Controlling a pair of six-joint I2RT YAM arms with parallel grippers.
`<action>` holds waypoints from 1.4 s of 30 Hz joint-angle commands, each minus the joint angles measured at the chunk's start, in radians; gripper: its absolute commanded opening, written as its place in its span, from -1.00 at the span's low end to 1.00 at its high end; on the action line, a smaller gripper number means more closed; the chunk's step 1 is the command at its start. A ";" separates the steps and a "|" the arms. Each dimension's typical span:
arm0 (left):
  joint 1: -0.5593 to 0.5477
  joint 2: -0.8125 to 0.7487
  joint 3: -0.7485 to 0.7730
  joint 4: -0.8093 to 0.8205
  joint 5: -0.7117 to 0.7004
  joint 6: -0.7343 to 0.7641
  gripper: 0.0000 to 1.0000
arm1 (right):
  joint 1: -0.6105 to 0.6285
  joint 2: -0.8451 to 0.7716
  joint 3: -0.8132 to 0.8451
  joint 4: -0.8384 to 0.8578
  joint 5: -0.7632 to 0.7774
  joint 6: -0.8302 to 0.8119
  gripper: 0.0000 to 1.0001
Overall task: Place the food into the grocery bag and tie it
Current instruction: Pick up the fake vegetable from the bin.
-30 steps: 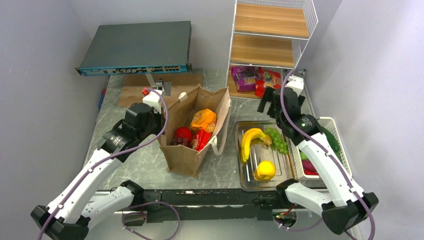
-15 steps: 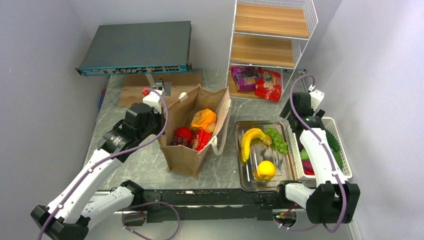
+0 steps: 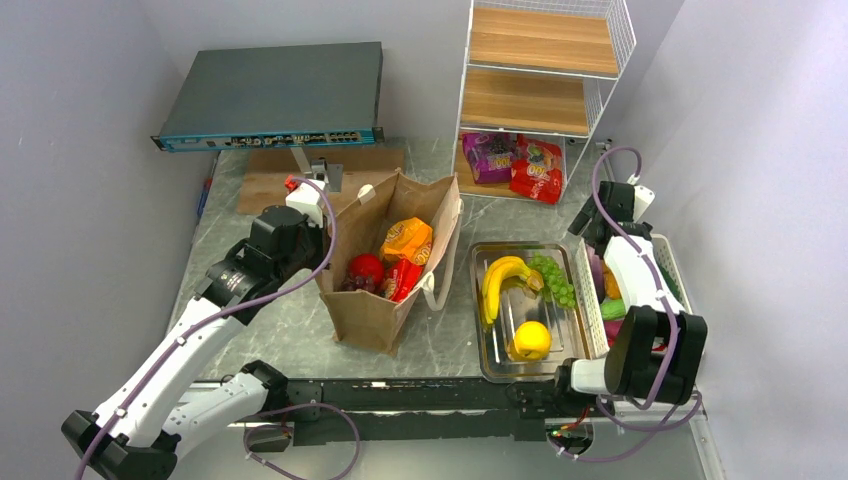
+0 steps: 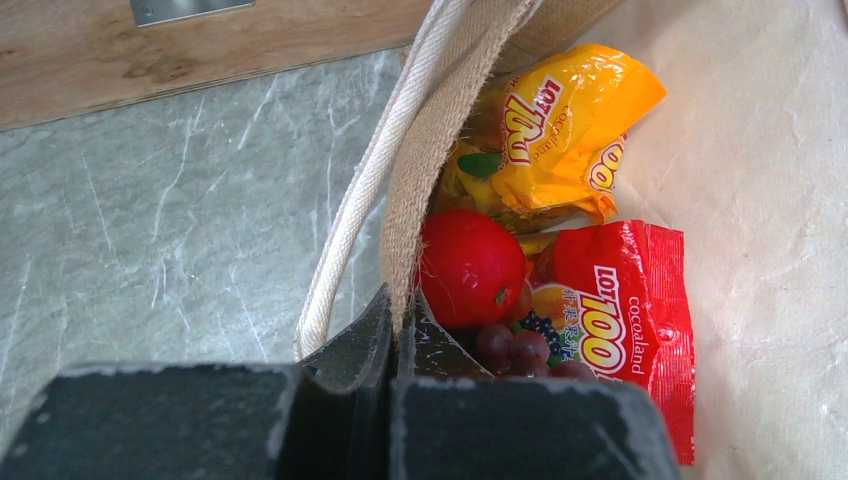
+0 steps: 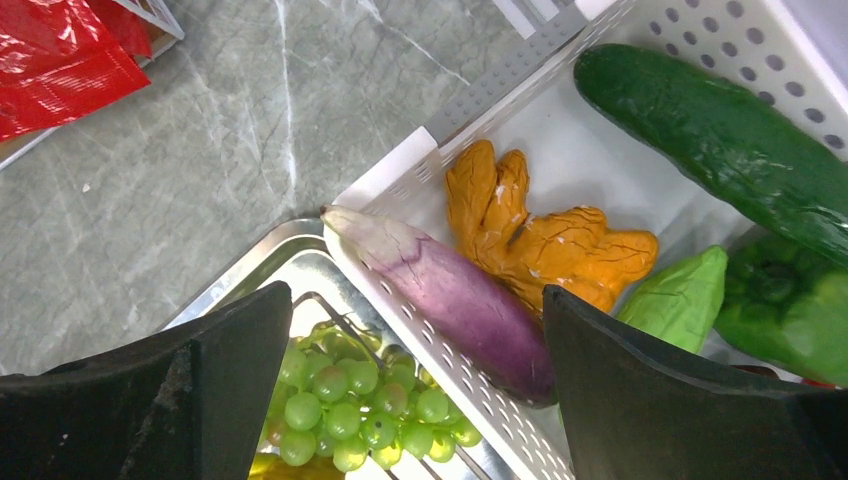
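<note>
The brown grocery bag point(image 3: 372, 312) stands open mid-table, with a cream rope handle point(image 4: 350, 220) hanging outside. My left gripper point(image 4: 400, 325) is shut on the bag's left rim, also seen from above point(image 3: 322, 232). Inside lie an orange snack packet point(image 4: 560, 130), a red apple point(image 4: 470, 265), a red packet point(image 4: 620, 320) and dark grapes point(image 4: 525, 350). My right gripper point(image 5: 417, 300) hangs open and empty over the white basket's corner, above a purple eggplant point(image 5: 450, 295). Ginger point(image 5: 540, 235), a cucumber point(image 5: 720, 130) and a green pepper point(image 5: 790, 310) lie beside it.
A metal tray point(image 3: 490, 365) holds a banana point(image 3: 500, 275), green grapes point(image 3: 555, 275) and a lemon point(image 3: 530, 340). The white basket point(image 3: 672, 262) sits at its right. Two snack packets point(image 3: 515, 160) lie under the wire shelf point(image 3: 540, 70). A network switch point(image 3: 270, 95) and a wooden board point(image 3: 270, 175) stand at the back left.
My right arm has drawn back from near the shelf packets and swung right, over the basket's far corner. The left gripper has kept its hold on the bag rim.
</note>
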 commanded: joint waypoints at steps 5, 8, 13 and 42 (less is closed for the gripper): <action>0.000 -0.012 0.016 0.094 -0.024 0.023 -1.00 | -0.039 0.073 0.013 0.114 -0.059 0.027 0.81; 0.001 -0.009 0.018 0.094 -0.022 0.024 -1.00 | -0.043 0.088 0.017 0.125 -0.062 0.031 0.78; 0.000 -0.008 0.015 0.094 -0.022 0.025 -1.00 | -0.050 0.120 0.020 0.135 -0.070 0.039 0.68; 0.000 0.007 0.018 0.093 -0.018 0.026 -1.00 | -0.064 0.029 0.025 0.110 -0.086 0.036 -0.98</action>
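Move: The eggplant lies along the bin's left rim under my right hand, its middle about 6 cm below me and 1 cm right, its pale stem end pointing forward. The orange ginger is about 6 cm to my right and 1 cm ahead, the cucumber some 14 cm right and level. The green grapes lie 8 cm left and 1 cm back, in the tray. From my left hand the eggplant is roughly 56 cm right, 3 cm ahead and 18 cm lower. I ease my right hand about 3 cm down and 2.5 cm forward, drifting slightly right, to bring the open fingers around the eggplant's pale stem end. Then, all but stopping there, I close from almost wide open to nearly shut, pinching the thin tip between the fingertips, and start up again by barely 1 cm. ##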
